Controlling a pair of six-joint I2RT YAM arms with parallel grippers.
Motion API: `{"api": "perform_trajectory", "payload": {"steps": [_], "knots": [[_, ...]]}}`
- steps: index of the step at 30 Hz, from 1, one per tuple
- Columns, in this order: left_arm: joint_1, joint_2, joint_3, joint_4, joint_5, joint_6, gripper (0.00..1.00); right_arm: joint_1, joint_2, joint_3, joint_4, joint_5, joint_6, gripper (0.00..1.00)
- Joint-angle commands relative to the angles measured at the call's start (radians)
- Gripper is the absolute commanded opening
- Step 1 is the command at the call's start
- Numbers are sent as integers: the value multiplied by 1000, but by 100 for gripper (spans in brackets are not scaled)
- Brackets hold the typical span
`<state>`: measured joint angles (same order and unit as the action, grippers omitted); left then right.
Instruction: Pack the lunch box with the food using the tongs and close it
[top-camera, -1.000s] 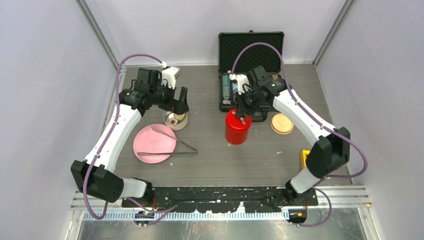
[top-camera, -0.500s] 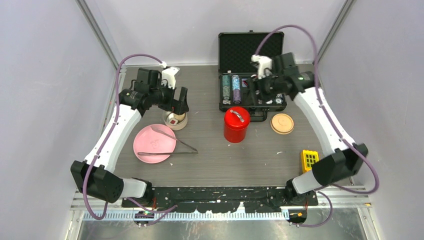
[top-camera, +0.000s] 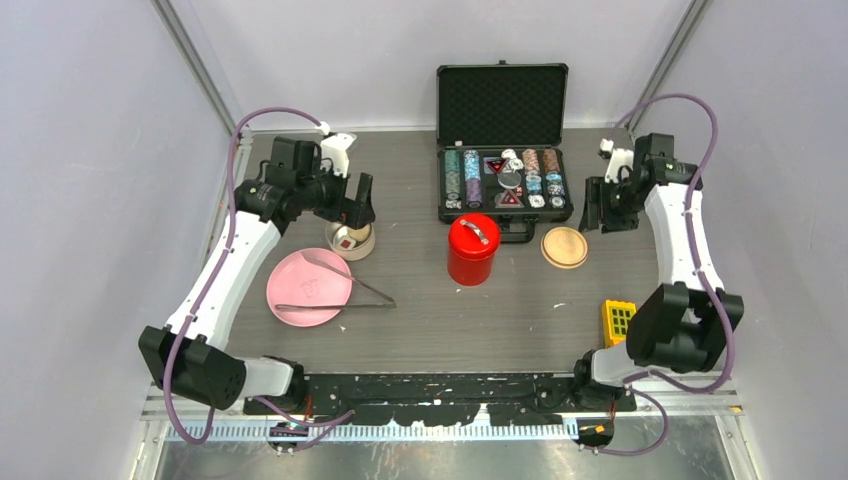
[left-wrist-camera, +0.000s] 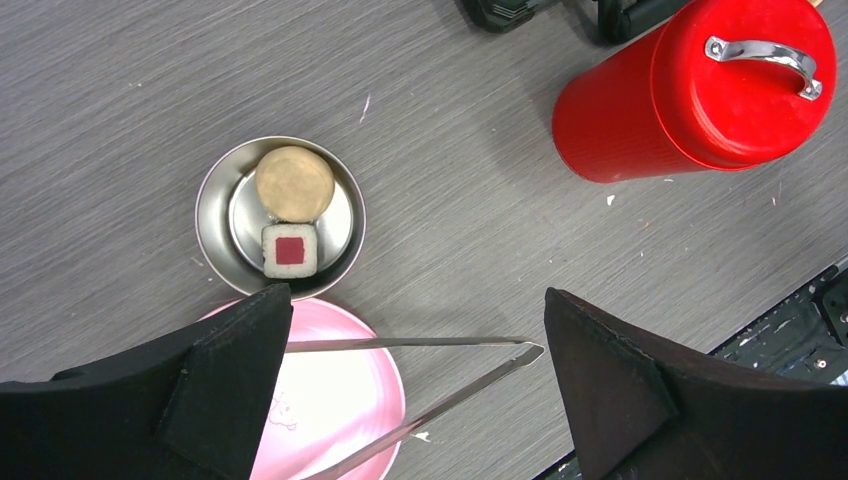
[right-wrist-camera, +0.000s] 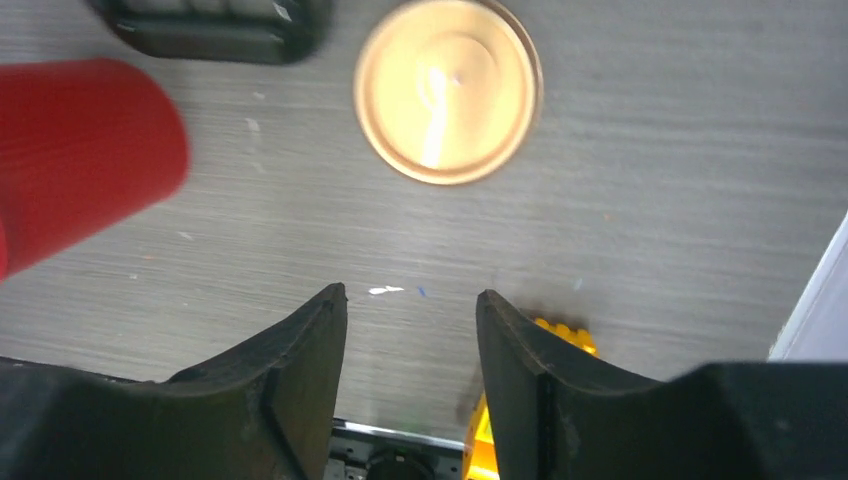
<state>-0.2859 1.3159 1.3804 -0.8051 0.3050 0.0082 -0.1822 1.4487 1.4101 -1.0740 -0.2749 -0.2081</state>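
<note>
The red canister of the lunch box (top-camera: 473, 248) (left-wrist-camera: 690, 90) stands mid-table with its handled lid on. The small steel bowl (top-camera: 366, 248) (left-wrist-camera: 215, 185) holds food: a tan round piece (left-wrist-camera: 294, 182) and a white cube with a red centre (left-wrist-camera: 290, 249). Its beige disc lid (top-camera: 564, 247) (right-wrist-camera: 448, 90) lies apart, right of the canister. The tongs (top-camera: 350, 280) (left-wrist-camera: 420, 343) rest across the pink plate (top-camera: 300, 280) (left-wrist-camera: 340, 400). My left gripper (top-camera: 355, 205) (left-wrist-camera: 415, 295) hovers open above the bowl. My right gripper (top-camera: 608, 205) (right-wrist-camera: 410, 295) is open and empty, right of the disc lid.
An open black case of poker chips (top-camera: 503, 180) sits at the back behind the canister. A yellow block toy (top-camera: 618, 320) (right-wrist-camera: 560, 335) lies near the front right. Walls close in both sides.
My right gripper let go of the canister's lid, opened, and swung right to beside the beige disc lid. The left arm has stayed where it was.
</note>
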Motion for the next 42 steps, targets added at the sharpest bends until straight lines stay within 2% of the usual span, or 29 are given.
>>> {"api": "perform_trajectory", "payload": {"steps": [1,6,8,21,28,31,34,36,42], "knots": [[1,-25,-4,24,-9,1,100,-23,44,-57,49,95,-32,51],[0,-22,-14,6,1,27,100,-23,169,-78,119,154,-10,38],[1,-30,-25,9,9,30,100,-23,214,-79,146,170,-2,36],[1,-72,-68,29,54,45,100,-23,420,-54,262,223,23,32],[1,-72,-74,33,73,43,100,-23,480,-44,285,224,28,29],[1,-69,-73,29,83,41,100,-23,493,-49,288,214,31,23],[1,-67,-71,24,82,40,100,-26,493,-54,277,201,28,8],[1,-67,-68,14,88,38,99,-37,470,-60,251,191,21,1],[1,-81,-67,1,99,51,100,-146,293,-74,175,103,-13,0]]}}
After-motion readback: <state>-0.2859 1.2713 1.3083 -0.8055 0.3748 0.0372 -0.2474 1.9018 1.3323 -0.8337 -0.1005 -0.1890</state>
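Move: The beige lid lies on the table roughly 5 cm ahead of the right hand, neither left nor right of it, and 17 cm below. From that hand, the red canister stands about 22 cm to the left and level fore and aft; the chip case is some 19 cm ahead and 13 cm left; the yellow toy is about 12 cm back and 12 cm right. From the left hand, the lid is around 43 cm right, 4 cm ahead and 22 cm lower. The right hand pinches the beige lid by its right-hand rim, having dropped some 16 cm beside it while moving about 6 cm right and a little forward. Its fingers tip nearly 20 degrees towards straight down, narrow on the way and shut at the bottom; the hand then just begins to draw back, right and up. The open left hand eases about 2 cm back. ##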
